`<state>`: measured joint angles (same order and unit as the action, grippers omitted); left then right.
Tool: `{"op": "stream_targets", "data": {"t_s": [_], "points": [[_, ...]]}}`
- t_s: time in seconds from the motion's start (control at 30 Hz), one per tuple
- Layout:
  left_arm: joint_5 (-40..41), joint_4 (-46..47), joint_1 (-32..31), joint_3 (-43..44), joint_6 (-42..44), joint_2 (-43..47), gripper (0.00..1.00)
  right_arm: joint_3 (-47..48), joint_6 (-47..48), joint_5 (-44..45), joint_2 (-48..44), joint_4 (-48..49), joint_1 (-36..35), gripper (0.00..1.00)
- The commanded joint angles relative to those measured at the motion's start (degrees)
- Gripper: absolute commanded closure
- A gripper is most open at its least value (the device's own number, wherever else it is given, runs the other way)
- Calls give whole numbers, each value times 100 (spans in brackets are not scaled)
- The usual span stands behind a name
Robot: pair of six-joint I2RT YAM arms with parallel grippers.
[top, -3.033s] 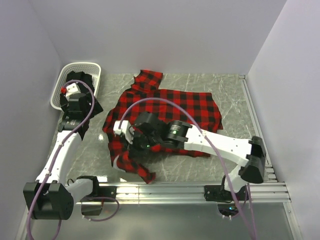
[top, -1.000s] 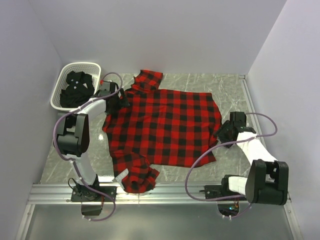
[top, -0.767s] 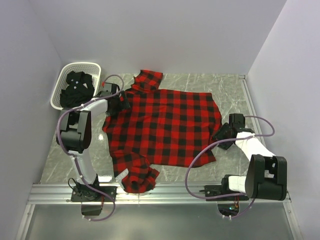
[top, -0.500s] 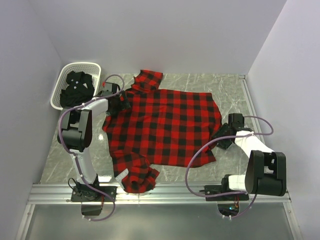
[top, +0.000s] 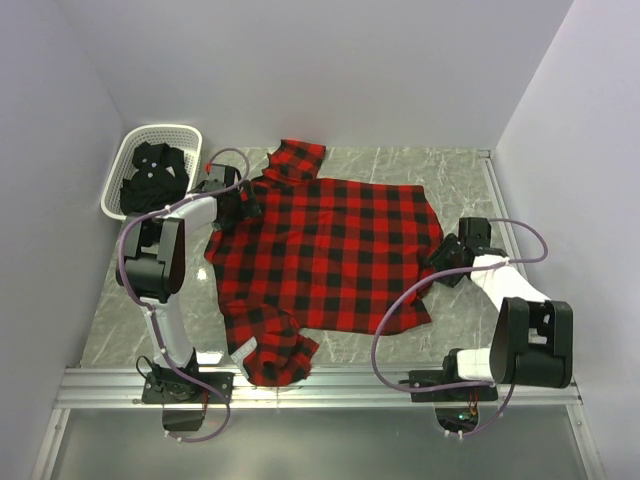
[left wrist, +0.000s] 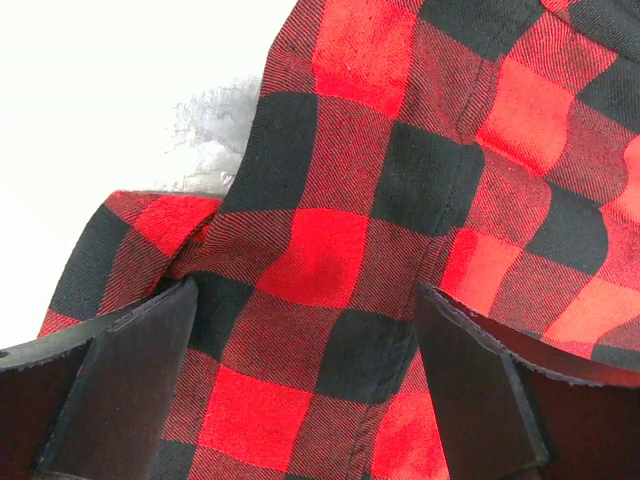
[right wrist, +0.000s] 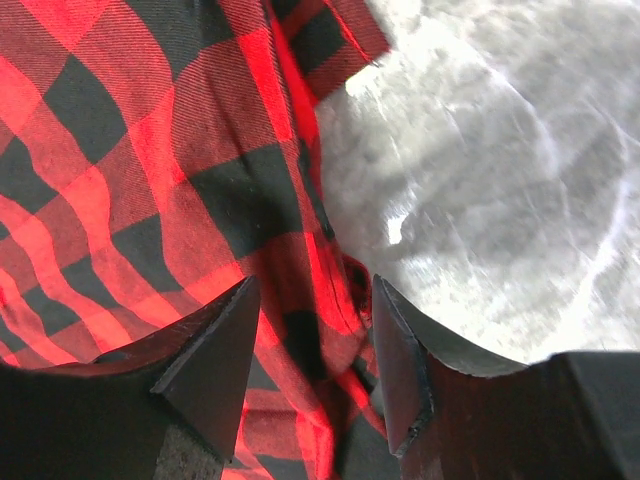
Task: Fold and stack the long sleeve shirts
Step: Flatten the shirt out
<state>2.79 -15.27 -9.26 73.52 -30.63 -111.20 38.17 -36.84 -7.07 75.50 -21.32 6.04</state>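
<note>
The red-and-black flannel shirt [top: 330, 255] lies spread flat on the table, one sleeve bunched at the near left [top: 275, 355], the other at the far side [top: 297, 160]. My left gripper [top: 244, 206] is at its far left shoulder, jaws open wide and straddling the cloth [left wrist: 300, 390]. My right gripper [top: 443, 257] is at the shirt's right edge, jaws open with a raised fold of the hem between them [right wrist: 315, 350]. The black shirt [top: 152, 175] lies crumpled in the basket.
The white lattice basket [top: 160, 130] stands at the far left corner. Bare marble table [top: 465, 190] shows right of the shirt and in the right wrist view [right wrist: 480, 180]. White walls close in on three sides. A metal rail [top: 330, 385] runs along the near edge.
Three seconds ago the right arm was over the shirt's left side and the left arm at the basket. Both now sit at the shirt's edges. The right gripper has edged slightly farther away in the last half second.
</note>
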Motion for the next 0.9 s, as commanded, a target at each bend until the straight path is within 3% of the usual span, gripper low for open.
{"op": "stream_targets", "data": {"t_s": [0.0,0.27,0.53,0.63,0.87], "points": [[64,-20,-32,66,101,-148,3,217,133,-207,175,313,20,44],[99,-82,-59,101,101,-174,3,147,291,-321,412,488,20,50],[178,-117,-59,128,110,-192,3,392,432,47,132,111,11,84],[257,-161,-59,145,110,-209,3,603,432,276,-140,-284,20,92],[468,-275,-41,172,75,-218,4,630,72,1022,-844,-1031,28,99]]}}
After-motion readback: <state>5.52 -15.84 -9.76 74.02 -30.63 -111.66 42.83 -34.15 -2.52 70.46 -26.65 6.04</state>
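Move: The right hand, half open, hovers with the shirt's right edge already between its fingertips, about 1 cm ahead of the hand point and 1 to 2 cm below. Along that edge the little protruding corner lies some 6 cm ahead and 2 cm right, the shirt's near right corner about 12 cm back and 1 cm left. From the left hand, low over the shirt's far left part, the pinch spot is roughly 45 cm right and 15 cm back. The right hand sinks about 1 cm onto the shirt's right edge and shuts its half-open fingers, pinching the cloth, then draws it up quickly by some 5 cm from the lowest point while easing about 2 cm to the right, away from the shirt's middle. The left hand stays put, wide open, its fingertips still resting on the far left part of the shirt. ##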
